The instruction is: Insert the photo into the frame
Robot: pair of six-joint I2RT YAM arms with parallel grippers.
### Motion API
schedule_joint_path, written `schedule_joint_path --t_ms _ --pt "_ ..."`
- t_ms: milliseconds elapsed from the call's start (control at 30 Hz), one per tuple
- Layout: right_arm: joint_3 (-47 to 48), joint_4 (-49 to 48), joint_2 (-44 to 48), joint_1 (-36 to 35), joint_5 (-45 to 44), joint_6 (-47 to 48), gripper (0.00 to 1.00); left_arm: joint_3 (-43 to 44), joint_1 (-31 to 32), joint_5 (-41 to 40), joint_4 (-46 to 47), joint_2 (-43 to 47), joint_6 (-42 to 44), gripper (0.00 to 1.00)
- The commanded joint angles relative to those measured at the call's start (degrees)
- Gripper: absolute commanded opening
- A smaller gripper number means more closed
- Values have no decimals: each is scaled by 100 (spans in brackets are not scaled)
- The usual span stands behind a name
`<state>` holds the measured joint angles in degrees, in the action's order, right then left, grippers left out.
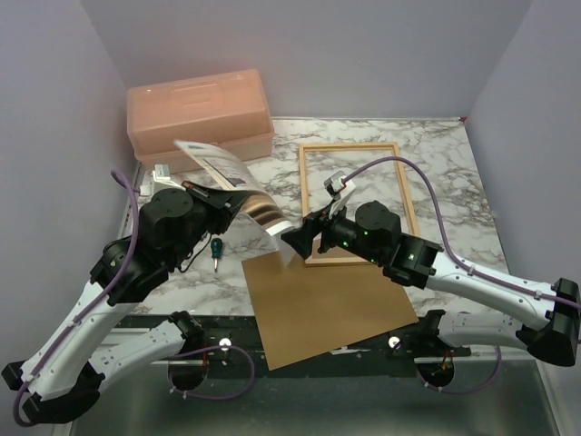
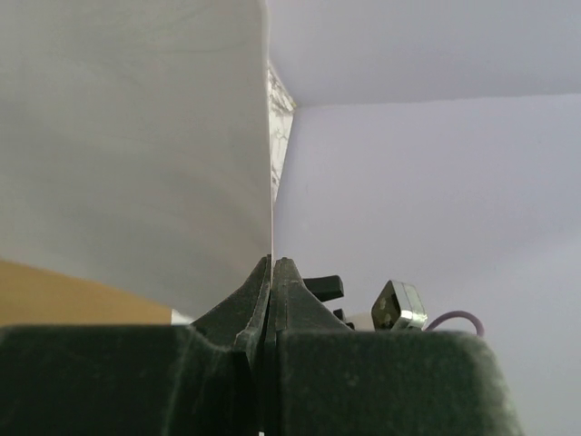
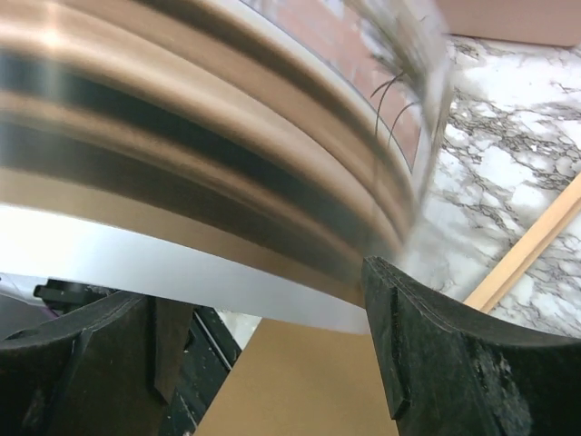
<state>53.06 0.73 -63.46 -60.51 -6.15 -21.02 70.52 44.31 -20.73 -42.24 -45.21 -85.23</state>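
Observation:
The photo (image 1: 238, 178) hangs in the air above the table's left middle, bent into a long curl. My left gripper (image 1: 221, 205) is shut on one edge of it. In the left wrist view its white back (image 2: 136, 154) rises from the closed left gripper (image 2: 272, 269). My right gripper (image 1: 296, 240) stands open at the photo's lower end. In the right wrist view the curved print (image 3: 209, 163) crosses just above and between the spread fingers of the right gripper (image 3: 250, 300), with neither pad pressed on it. The frame (image 1: 303, 191) lies flat on the marble to the right, partly behind the right arm.
A brown backing board (image 1: 327, 304) lies at the near edge, under the right gripper. A peach toolbox (image 1: 200, 113) stands at the back left. A small green-handled screwdriver (image 1: 216, 252) lies by the left arm. Walls close in on the left, back and right.

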Motion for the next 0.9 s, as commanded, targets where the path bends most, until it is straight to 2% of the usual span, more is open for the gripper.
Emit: schedule_joint_path --t_ms 0,133,400,600,700,867 --pt "-96 -373 53 -76 -2 -109 81 -31 -105 166 5 70 -230 0" --pt "-18 -331 -21 -151 75 -97 84 5 -184 218 40 -4 -228 0" --pt "-94 -313 -124 -259 -1146 -63 80 -179 -301 911 424 -27 -390 0" --pt "-348 -380 279 -265 -1922 -263 51 -194 -332 902 323 70 -446 0" --pt "-452 -403 497 -266 -1979 -297 43 -264 -361 892 321 129 -500 0" --pt "-533 -482 691 -262 -1792 -267 34 -389 -411 1031 447 178 -564 0"
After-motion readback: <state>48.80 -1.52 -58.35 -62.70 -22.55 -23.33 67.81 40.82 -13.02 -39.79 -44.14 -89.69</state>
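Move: The right hand's open fingers straddle the loose white edge of the photo, which lies about 1 cm ahead, 2 cm left and roughly level. On the table some 26 cm below, the frame's middle is about 20 cm ahead and 17 cm right, and the brown backboard's 6 cm back and 8 cm right. From the left hand, already pinching the photo, that white edge is about 6 cm right, 2 cm back and 8 cm below. Right hand goes about 4 cm right and forward, turning clockwise, fingers half-closing around the left-held photo's white edge. ##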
